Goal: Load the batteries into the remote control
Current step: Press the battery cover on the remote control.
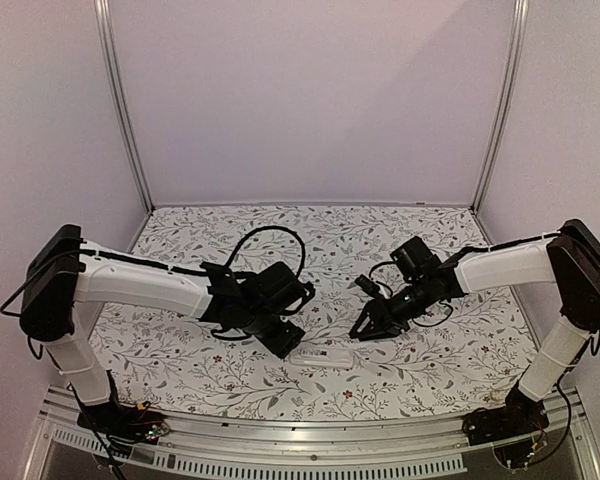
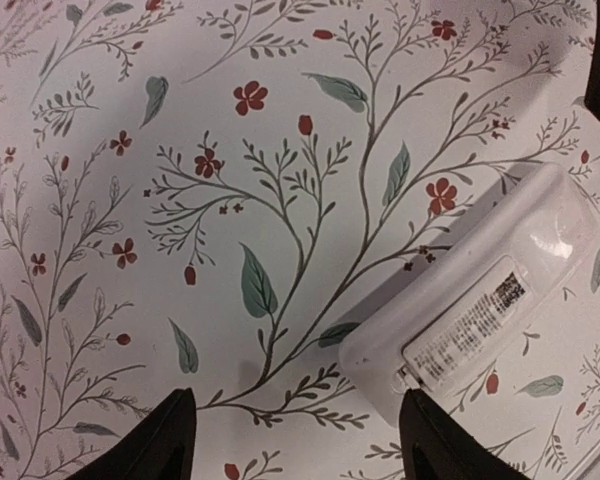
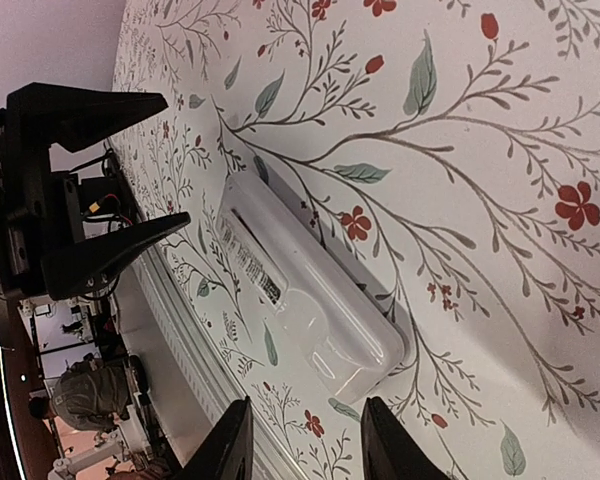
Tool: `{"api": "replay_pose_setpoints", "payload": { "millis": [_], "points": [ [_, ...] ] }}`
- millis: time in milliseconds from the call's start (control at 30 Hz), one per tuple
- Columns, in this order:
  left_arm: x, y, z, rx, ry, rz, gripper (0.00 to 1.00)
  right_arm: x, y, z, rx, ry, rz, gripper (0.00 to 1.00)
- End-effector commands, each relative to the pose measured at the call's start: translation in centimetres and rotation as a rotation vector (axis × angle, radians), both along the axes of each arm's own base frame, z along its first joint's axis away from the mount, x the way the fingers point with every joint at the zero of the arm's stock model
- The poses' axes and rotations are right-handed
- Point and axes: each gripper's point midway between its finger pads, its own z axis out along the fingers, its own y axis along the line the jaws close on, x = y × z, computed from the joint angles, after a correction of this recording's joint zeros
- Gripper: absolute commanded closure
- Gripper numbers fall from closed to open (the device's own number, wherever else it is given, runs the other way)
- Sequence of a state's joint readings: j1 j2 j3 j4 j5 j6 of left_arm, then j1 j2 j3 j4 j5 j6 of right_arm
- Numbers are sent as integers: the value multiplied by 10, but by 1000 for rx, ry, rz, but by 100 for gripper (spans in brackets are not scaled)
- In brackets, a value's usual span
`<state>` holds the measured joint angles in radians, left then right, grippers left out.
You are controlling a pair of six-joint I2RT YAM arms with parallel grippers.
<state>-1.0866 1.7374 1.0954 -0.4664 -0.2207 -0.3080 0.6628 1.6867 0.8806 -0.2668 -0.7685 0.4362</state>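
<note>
The remote control (image 1: 321, 356) lies back up on the flowered cloth near the front edge, showing its white back with a printed label. In the left wrist view the remote control (image 2: 480, 310) sits to the right, its near end close to the right finger. My left gripper (image 2: 302, 442) is open, with only cloth between its fingers. In the top view the left gripper (image 1: 288, 346) hovers at the remote's left end. My right gripper (image 3: 306, 446) is open just off the other end of the remote control (image 3: 310, 290), and in the top view the right gripper (image 1: 366, 330) is at the remote's upper right. The batteries are out of view.
An aluminium rail (image 1: 280, 432) runs along the table's front edge, close in front of the remote. A black cable loop (image 1: 270, 240) arches over the left arm. Pale walls enclose the cloth on three sides.
</note>
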Motion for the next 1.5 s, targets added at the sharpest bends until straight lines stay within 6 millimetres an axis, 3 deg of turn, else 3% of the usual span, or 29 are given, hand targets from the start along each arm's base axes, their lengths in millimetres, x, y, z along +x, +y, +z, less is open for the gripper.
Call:
{"api": "replay_pose_setpoints", "payload": {
  "millis": [0, 400, 700, 967, 1467],
  "points": [
    [-6, -17, -7, 0, 16, -11, 29, 0, 0, 5, -7, -21, 7, 63],
    [-18, -25, -28, 28, 72, -59, 29, 0, 1, 5, -2, -22, 15, 63],
    [-33, -3, -62, 171, 133, -58, 33, 1, 3, 11, 16, -31, 18, 64],
    [-26, 6, -44, 131, 113, 6, 37, 0, 19, 23, 54, -52, 29, 65],
    [-34, 34, -69, 173, 169, 42, 53, -12, 50, 18, 73, -21, 54, 67]
  ]
}}
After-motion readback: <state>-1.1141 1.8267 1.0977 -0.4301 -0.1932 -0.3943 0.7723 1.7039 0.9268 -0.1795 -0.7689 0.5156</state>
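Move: The remote lies crosswise on the table between the hands, its middle about 8 cm to the left hand's right, 2 cm back and 5 cm below. The battery cover, its right half, is some 12 cm to the left hand's right, 2 cm back and 4 cm down. From the right hand the remote's middle is roughly 7 cm left, 2 cm back and 6 cm below, the cover 3 cm left, 2 cm back and 5 cm below. Down about 3 cm onto the remote's label end goes the left hand, easing slightly back and swinging nearly 3 cm right, then some 2 cm left again while its fingers close partway; the back finger reaches the top by the label, the other stays beyond the edge. The right hand first waits, then slides about 4 cm left above the remote, rising nearly 2 cm and drawing slightly back, its fingers almost unchanged. ##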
